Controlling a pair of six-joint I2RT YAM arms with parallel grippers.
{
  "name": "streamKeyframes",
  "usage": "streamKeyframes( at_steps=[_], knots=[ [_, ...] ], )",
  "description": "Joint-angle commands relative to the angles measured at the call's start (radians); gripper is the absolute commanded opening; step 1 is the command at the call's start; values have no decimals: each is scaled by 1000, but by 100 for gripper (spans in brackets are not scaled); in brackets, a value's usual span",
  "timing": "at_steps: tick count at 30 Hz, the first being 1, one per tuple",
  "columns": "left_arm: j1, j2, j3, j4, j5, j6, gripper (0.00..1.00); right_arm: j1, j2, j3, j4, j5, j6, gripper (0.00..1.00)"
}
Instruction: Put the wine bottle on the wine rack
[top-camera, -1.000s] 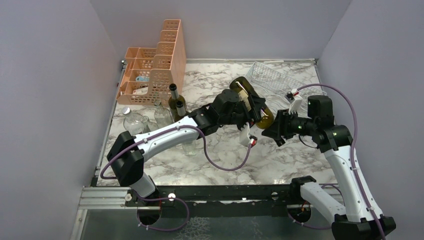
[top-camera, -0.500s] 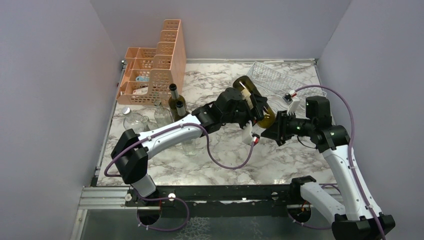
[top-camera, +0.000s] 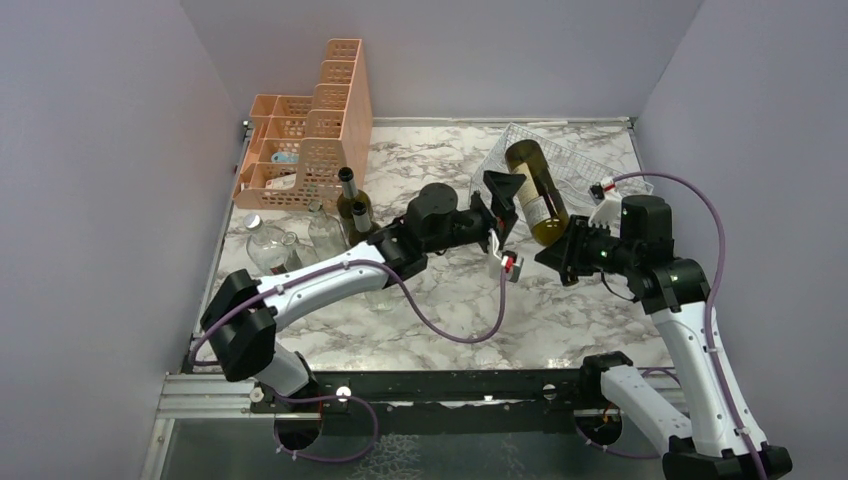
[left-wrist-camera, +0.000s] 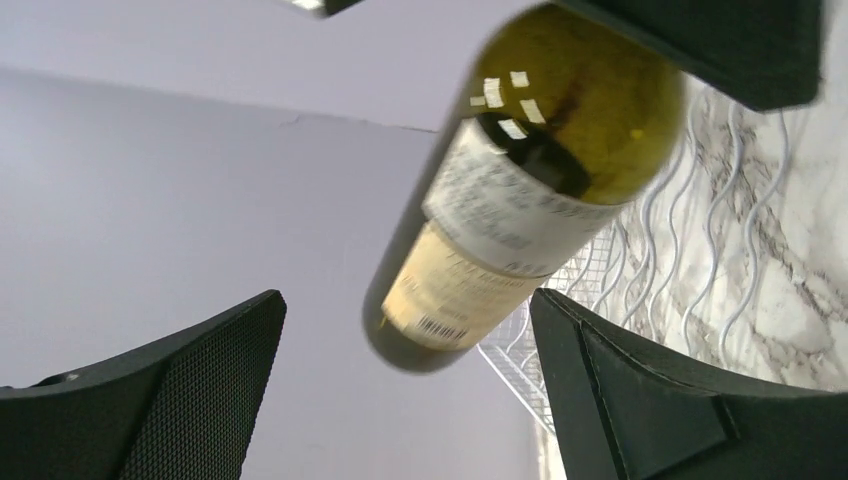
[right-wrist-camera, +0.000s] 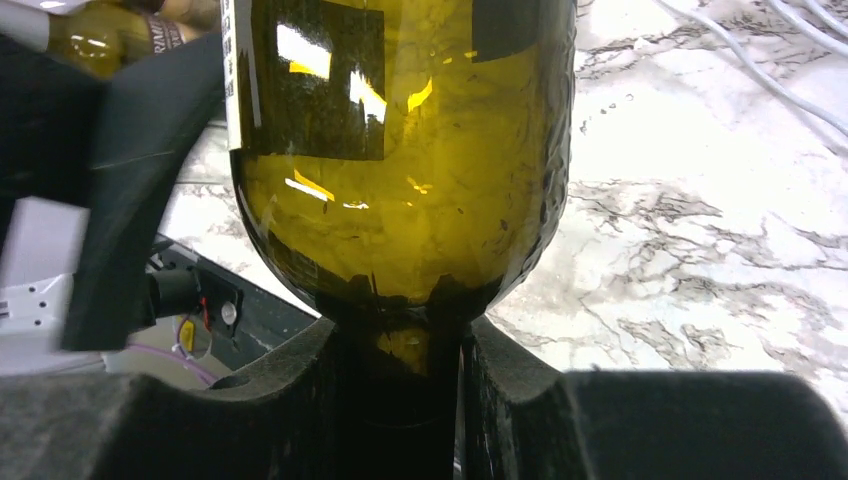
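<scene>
The wine bottle, olive green with a cream label, hangs in the air, its base pointing toward the back wall. My right gripper is shut on its neck; in the right wrist view the neck sits squeezed between the black pads, with the bottle's shoulder above. My left gripper stands open just left of the bottle and touches nothing. In the left wrist view the bottle floats beyond the spread fingers. The wine rack, thin silvery wire, lies at the back right, its wavy rows behind the bottle.
A peach perforated organizer stands at the back left. In front of it are two upright dark bottles and some clear glass bottles. Purple walls enclose the marble table on three sides.
My left gripper opened, released the bottle's body and rose a little. My right gripper closed on the neck and now carries the bottle alone, base swung toward the rack.
</scene>
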Motion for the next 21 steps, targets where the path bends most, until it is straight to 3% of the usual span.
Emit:
streamKeyframes(
  at_steps=[1, 5, 8, 11, 14, 21],
  knots=[
    [-6, -110, -25, 83, -120, -313, 99, -4, -15, 31, 135, 37, 2, 1],
    [-6, -201, -82, 94, -239, -577, 99, -3, -17, 13, 143, -10, -19, 1],
    [-6, -251, -79, 109, -389, -869, 99, -3, -8, -20, 151, -82, -33, 1],
    [-2, -282, -26, -28, -490, -1141, 99, -4, 1, -57, 158, -127, -40, 1],
    [1, -306, 21, -217, -484, -1301, 99, -3, -2, -88, 160, -136, -53, 1],
    [1, -410, -15, -338, -460, -1502, 99, 14, 41, -149, 155, -131, -86, 1]
  ],
)
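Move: The wine bottle is already out of my left hand's open fingers: its middle lies about 7 cm to that hand's right and nearly level with it, and two standing bottles are some 28 cm to its left and 18 lower. My right hand holds the bottle by the neck, its body reaching 8 cm ahead, 2 left and 6 up. The wine rack's middle is roughly 14 cm ahead of my right hand, 3 to its right and 15 below. With its fingers staying wide open, my left hand backs off leftward from the bottle, about 10 cm, climbing some 6 and rolling strongly until its fingers point forward-right. My right hand keeps its pinch on the neck, stays almost still at first, then sinks about 5 cm and noses the bottle slightly downward. ##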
